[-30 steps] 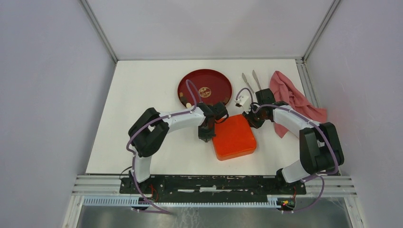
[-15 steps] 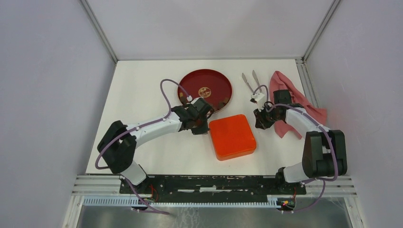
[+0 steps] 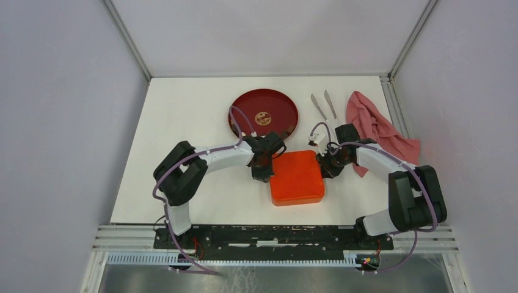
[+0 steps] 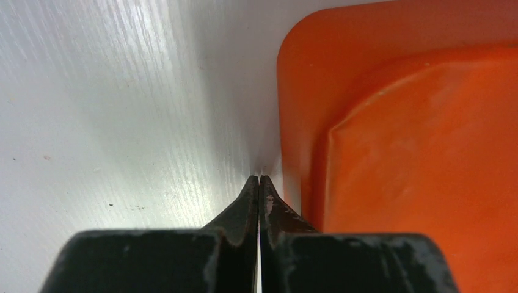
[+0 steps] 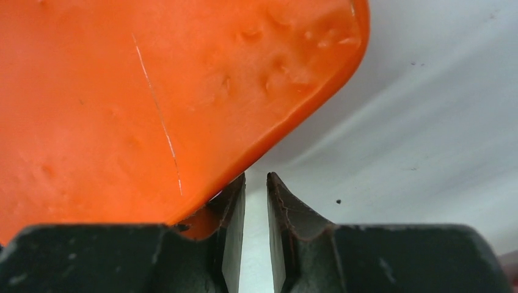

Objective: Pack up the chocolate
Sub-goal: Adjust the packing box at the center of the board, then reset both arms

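An orange box (image 3: 297, 177) with its lid on lies flat mid-table. My left gripper (image 3: 263, 174) is shut, empty, tips down on the table right against the box's left edge; the left wrist view shows the tips (image 4: 259, 178) beside the orange rim (image 4: 293, 122). At the box's far right corner sits my right gripper (image 3: 327, 166), jaws a narrow gap apart with nothing between them (image 5: 256, 183). Its left finger (image 5: 235, 201) is tucked against the orange corner (image 5: 153, 97). No chocolate shows in any view.
A red plate (image 3: 272, 102) with a gold mark in its middle sits behind the box, its near rim hidden by my left wrist. Metal tweezers (image 3: 324, 105) lie to its right. A pink cloth (image 3: 374, 125) is heaped at the right edge.
Both grippers swung away from the box half a second ago and have come back to its left edge and far right corner. The box has turned slightly.
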Available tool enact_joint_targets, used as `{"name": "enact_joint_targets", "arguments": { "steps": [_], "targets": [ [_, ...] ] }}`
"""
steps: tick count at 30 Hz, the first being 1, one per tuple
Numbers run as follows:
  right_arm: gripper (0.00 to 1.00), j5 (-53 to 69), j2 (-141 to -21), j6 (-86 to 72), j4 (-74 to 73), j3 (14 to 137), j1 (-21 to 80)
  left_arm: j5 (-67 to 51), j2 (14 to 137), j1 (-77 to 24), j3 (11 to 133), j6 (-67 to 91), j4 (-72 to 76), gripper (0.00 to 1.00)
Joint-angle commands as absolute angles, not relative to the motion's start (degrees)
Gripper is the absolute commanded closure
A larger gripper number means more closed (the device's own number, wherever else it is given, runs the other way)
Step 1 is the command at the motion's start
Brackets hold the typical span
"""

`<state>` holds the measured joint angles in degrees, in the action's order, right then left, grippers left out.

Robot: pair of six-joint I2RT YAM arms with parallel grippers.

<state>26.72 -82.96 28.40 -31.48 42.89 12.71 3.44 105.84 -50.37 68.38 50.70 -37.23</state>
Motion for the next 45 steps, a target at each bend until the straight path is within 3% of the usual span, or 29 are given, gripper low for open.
{"name": "enact_joint_targets", "arguments": {
  "steps": [1, 6, 12, 15, 17, 20, 28, 32, 36, 39, 40, 43, 44, 45],
  "targets": [
    [0.73, 27.0, -80.7, 28.9, -29.4, 45.7, 13.5, 0.7, 105.2, -51.6, 74.4, 49.9, -26.6, 0.98],
    [0.7, 25.7, -72.4, 45.8, -37.3, 49.6, 4.9, 5.2, 97.7, -49.6, 70.1, 46.5, -30.5, 0.98],
    [0.71, 40.9, -67.6, 63.0, -57.8, 56.2, 8.3, 3.1, 83.4, -50.0, 62.9, 41.9, -25.5, 0.95],
    [0.74, 40.1, -66.2, 60.7, -59.2, 57.6, 12.4, -1.7, 79.5, -50.0, 60.0, 40.4, -19.0, 0.93],
    [0.75, 38.1, -64.5, 59.4, -58.8, 58.6, 13.3, -6.4, 79.4, -50.0, 58.8, 40.2, -13.6, 0.84],
    [0.75, 36.3, -63.5, 58.9, -58.9, 58.0, 14.9, -8.8, 83.3, -50.4, 60.2, 40.5, -11.1, 0.83],
    [0.77, 22.3, -65.7, 53.8, -44.3, 35.8, 20.1, -6.7, 92.2, -50.6, 57.9, 41.5, -10.6, 0.85],
    [0.75, 22.1, -66.3, 53.9, -46.9, 40.4, 20.1, -6.0, 90.0, -50.6, 58.0, 40.5, -10.9, 0.84],
    [0.69, 25.7, -65.5, 53.9, -52.7, 52.6, 20.0, -3.8, 84.4, -50.7, 61.6, 38.0, -13.1, 0.82],
    [0.54, 26.5, -63.8, 51.7, -53.9, 62.0, 19.4, -1.6, 77.1, -50.6, 62.9, 36.1, -13.6, 0.71],
    [0.44, 25.1, -62.5, 49.8, -52.7, 63.9, 19.0, -1.0, 74.4, -50.6, 62.7, 35.6, -13.3, 0.64],
    [0.03, 19.0, -57.5, 42.0, -43.2, 66.3, 16.7, 1.6, 65.5, -50.6, 61.7, 34.4, -12.4, 0.29],
    [0.02, 16.5, -55.9, 40.0, -39.2, 65.9, 16.2, 3.0, 62.8, -50.6, 61.6, 34.4, -12.6, 0.12],
    [0.02, 12.5, -54.0, 36.0, -35.2, 65.1, 16.1, 4.8, 60.3, -50.6, 61.8, 34.5, -12.9, 0.02]
  ]
}}
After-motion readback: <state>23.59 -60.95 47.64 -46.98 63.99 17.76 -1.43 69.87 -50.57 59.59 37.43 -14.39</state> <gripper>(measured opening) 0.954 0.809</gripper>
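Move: Between the two hands sits the closed orange packing box, its middle about 10 cm to the left hand's right and 1 cm nearer, at fingertip height. From the right hand that middle lies some 10 cm left and 2 cm back, also level. The dark red plate is about 24 cm ahead of the left hand and 1 cm left. From the right hand, the knives lie 21 cm ahead and 2 cm right, the pink cloth 17 cm ahead and 21 cm right. Coming free of the box's two side walls, both hands rise, dip back down partway, then climb again to finish over 20 cm up. On the way the left drifts a few centimetres right; the right swings forward-right, then back and left, then forward again. Both grippers open wide in the last climb, their fingers swinging forward, the left's also to the right. ##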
